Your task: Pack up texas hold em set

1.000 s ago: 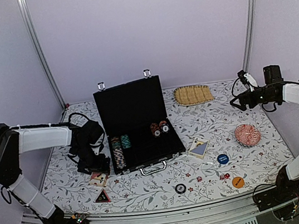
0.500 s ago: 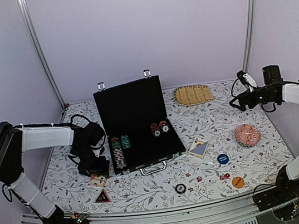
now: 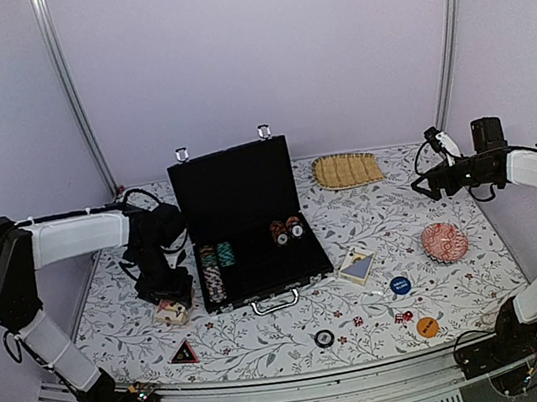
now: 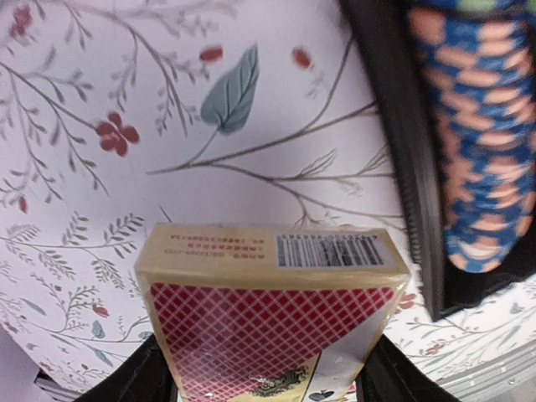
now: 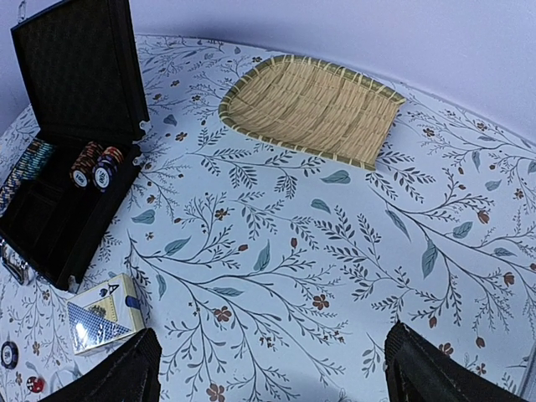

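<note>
The black briefcase [image 3: 234, 191] stands open at mid-table, with chip rows [image 3: 211, 270] along its left side and two short chip stacks [image 3: 287, 230] at the right. My left gripper [image 3: 167, 302] is just left of the case, shut on a red-backed card deck [image 4: 268, 310] that is tilted up off the cloth. The blue chips [image 4: 477, 151] lie right beside it. A blue card deck [image 3: 357, 267], a blue disc [image 3: 399, 285], an orange disc [image 3: 427, 327], a black disc [image 3: 323, 337] and red dice [image 3: 404, 317] lie on the cloth in front. My right gripper [image 3: 429, 178] hangs open and empty at the far right.
A woven straw mat [image 3: 346, 169] lies at the back right of the case. A red patterned dish [image 3: 444, 241] sits below the right gripper. A dark triangular card [image 3: 182, 353] lies near the front left edge. Metal posts stand at both back corners.
My left gripper has closed in on the red deck and drawn it slightly back and up from the cloth. The right arm has barely moved.
</note>
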Controlling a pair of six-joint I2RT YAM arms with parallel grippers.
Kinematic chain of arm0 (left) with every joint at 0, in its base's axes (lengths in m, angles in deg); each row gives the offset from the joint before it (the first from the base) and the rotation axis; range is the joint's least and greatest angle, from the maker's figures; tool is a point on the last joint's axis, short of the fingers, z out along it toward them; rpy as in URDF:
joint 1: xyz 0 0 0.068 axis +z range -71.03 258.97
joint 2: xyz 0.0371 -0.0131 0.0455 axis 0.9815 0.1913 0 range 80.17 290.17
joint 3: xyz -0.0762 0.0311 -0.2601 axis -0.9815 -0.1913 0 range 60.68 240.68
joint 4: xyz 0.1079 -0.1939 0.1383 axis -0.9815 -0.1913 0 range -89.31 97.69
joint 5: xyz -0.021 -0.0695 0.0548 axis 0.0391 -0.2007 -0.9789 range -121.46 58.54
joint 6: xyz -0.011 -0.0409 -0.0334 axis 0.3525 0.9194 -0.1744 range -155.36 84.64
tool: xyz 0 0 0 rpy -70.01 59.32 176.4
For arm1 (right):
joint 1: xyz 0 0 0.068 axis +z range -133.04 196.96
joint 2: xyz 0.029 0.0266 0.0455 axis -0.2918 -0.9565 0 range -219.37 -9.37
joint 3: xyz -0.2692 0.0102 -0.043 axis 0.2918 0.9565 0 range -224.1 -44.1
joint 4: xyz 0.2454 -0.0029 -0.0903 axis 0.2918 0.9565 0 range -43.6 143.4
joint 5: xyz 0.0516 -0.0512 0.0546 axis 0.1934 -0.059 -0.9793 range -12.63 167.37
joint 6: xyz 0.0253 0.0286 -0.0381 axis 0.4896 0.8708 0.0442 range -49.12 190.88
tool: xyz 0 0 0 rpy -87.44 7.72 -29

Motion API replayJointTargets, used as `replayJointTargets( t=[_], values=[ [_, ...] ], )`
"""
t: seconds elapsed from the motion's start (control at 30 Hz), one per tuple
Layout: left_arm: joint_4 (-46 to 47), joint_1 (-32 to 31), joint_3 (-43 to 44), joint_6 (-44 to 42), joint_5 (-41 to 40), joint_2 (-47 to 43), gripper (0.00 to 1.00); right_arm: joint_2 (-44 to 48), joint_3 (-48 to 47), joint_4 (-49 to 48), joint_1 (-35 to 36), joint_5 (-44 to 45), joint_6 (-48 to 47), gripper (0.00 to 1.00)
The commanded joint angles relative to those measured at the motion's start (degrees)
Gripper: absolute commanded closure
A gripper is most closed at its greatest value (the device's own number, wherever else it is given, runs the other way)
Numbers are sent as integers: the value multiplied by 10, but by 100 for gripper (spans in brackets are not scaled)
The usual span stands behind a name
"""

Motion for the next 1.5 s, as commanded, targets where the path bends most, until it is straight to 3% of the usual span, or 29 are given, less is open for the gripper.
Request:
replayJointTargets(
  t=[0.0,0.33,0.4,0.53,0.67,1.0,1.47],
  values=[
    [-43,-7,84,-34,-15,-45,37,-3,-9,9,6,-3,-12,7],
    [32,-52,236,-151,-54,21,41,-5,-11,12,10,-9,-11,7],
    [61,-68,249,-208,-47,41,41,-4,-11,12,12,-9,-10,7],
    [103,-106,281,-298,-110,92,40,-2,-11,14,11,-12,-10,7],
    [112,-114,334,-328,-129,154,41,0,-11,16,11,-11,-11,7],
    [178,-136,347,-438,-170,227,40,0,-8,15,11,0,-14,7],
    [213,-161,363,-497,-181,274,40,-5,-7,17,11,8,-21,7]
  ],
)
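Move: The left hand already grips the red card deck just over the table; the case's empty middle slot, where it is being taken, lies about 14 cm ahead, 18 cm to the right and a touch lower. The teal chips are some 13 cm ahead and 12 cm right of this hand, the grey chips 7 cm ahead and 8 cm right, the orange chips 16 cm ahead and 23 cm right. From the right hand the slot lies roughly 33 cm left, level fore and aft, 15 cm below. Keeping its pinch on the red deck, the left hand swings it up about 10 cm in an arc to the right and forward over the case's left chip columns, then sinks some 8 cm towards the middle slot just left of the orange chips, slowing. The wrist turns nearly 60 degrees clockwise and tips the fingertips forward about 30; whether the deck touches the case can't be seen. ##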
